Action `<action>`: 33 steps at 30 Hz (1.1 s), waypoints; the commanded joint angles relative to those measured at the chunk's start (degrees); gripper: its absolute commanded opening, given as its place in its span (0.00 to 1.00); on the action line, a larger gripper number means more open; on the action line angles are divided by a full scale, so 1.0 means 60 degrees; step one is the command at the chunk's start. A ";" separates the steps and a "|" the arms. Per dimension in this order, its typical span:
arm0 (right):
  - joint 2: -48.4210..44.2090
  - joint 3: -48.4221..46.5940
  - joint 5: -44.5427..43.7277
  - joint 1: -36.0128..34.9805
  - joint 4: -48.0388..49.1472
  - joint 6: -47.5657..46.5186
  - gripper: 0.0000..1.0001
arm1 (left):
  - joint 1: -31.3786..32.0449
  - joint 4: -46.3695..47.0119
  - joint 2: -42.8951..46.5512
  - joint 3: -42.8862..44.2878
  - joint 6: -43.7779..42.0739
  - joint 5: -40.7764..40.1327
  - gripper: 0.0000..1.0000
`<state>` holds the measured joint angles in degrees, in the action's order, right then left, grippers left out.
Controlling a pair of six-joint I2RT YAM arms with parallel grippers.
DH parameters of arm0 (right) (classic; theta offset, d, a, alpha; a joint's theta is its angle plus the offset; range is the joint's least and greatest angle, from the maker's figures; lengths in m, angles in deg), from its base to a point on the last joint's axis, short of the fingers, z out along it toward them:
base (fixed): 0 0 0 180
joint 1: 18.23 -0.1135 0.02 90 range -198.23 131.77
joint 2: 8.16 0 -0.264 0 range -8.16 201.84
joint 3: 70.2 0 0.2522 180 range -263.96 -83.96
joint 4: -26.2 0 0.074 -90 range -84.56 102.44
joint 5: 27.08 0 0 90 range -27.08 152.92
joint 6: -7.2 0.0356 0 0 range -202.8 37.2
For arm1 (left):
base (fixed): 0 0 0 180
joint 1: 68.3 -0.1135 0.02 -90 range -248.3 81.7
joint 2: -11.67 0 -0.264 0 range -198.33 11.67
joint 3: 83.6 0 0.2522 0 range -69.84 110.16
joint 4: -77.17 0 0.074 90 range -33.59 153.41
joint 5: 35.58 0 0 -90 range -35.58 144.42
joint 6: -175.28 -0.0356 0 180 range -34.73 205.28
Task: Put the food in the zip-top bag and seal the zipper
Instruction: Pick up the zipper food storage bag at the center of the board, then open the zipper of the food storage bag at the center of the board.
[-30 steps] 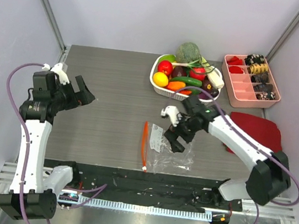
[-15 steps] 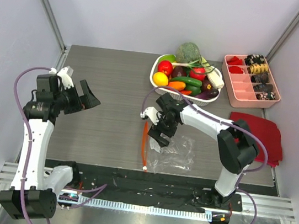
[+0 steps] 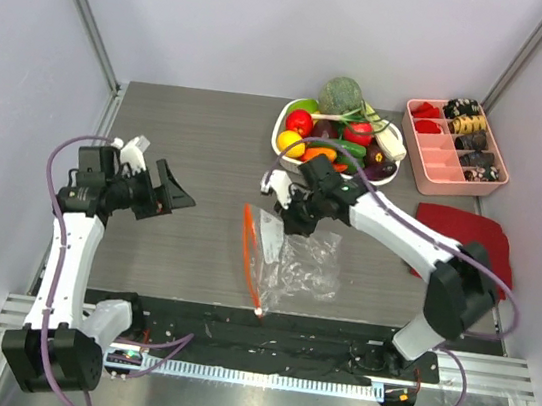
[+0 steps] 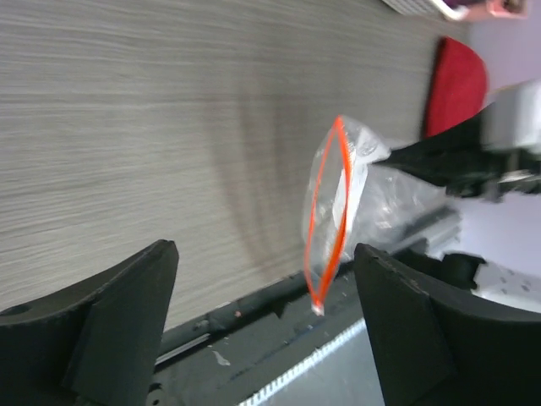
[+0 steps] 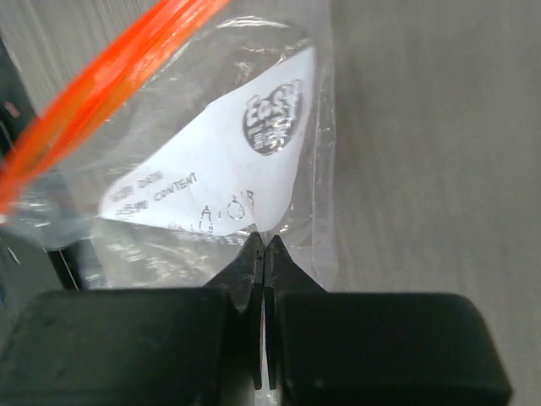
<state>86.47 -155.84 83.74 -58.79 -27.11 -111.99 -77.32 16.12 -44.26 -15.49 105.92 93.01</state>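
Observation:
The clear zip-top bag (image 3: 293,262) is lifted at its upper side, its lower corner near the table's front edge. Its orange-red zipper (image 3: 248,255) faces left and gapes open a little, also in the left wrist view (image 4: 330,216). My right gripper (image 3: 294,216) is shut on the bag's plastic beside the white printed patch (image 5: 245,169). My left gripper (image 3: 173,192) is open and empty, left of the bag, pointing at it. The food lies in a white bowl (image 3: 288,157): broccoli head (image 3: 341,94), red fruit (image 3: 300,121), cucumber (image 3: 340,146).
A pink divided tray (image 3: 436,166) with small pieces stands at the back right. A dark red cloth (image 3: 468,236) lies right of the bag. The black rail (image 3: 263,328) runs along the table's front edge just below the bag.
My right gripper took the bag's upper side and raised it, so the zipper mouth now stands up and gapes. My left gripper moved right and lower toward the bag.

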 commanded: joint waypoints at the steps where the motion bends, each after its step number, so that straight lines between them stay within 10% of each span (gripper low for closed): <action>1: -0.1664 -0.0222 0.1261 0.0109 0.1900 0.1009 0.01 | 0.0110 0.1213 0.0691 -0.0546 -0.0071 0.2284 0.83; 33: -0.1490 -0.0984 0.4351 0.0504 0.5141 0.5949 0.01 | 0.1737 0.1523 0.0473 0.0244 -0.2284 0.1873 0.38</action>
<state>77.92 -159.40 106.38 -55.73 -0.92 -78.49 -67.15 22.06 -40.47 -16.14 92.11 101.10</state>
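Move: The right gripper already pinches the bag by its label, low over the board. From the left gripper, the middle of the orange zipper lies about 15 cm right, 5 cm back and 14 cm down. From the right gripper, the left gripper is some 21 cm left, 3 cm back and 10 cm higher; the zipper is about 7 cm left, 6 cm back and 3 cm lower; the food basket sits roughly 24 cm ahead and 10 cm right. Keep the right gripper shut on the bag and lift about 17 cm, fast at first, carrying left towards the left gripper and swinging the fingers up some 40 degrees to point left. Ease the left gripper right, slightly up and back towards the zipper, turning clockwise and tipping up, and close to about half open around the zipper edge without pinching. ##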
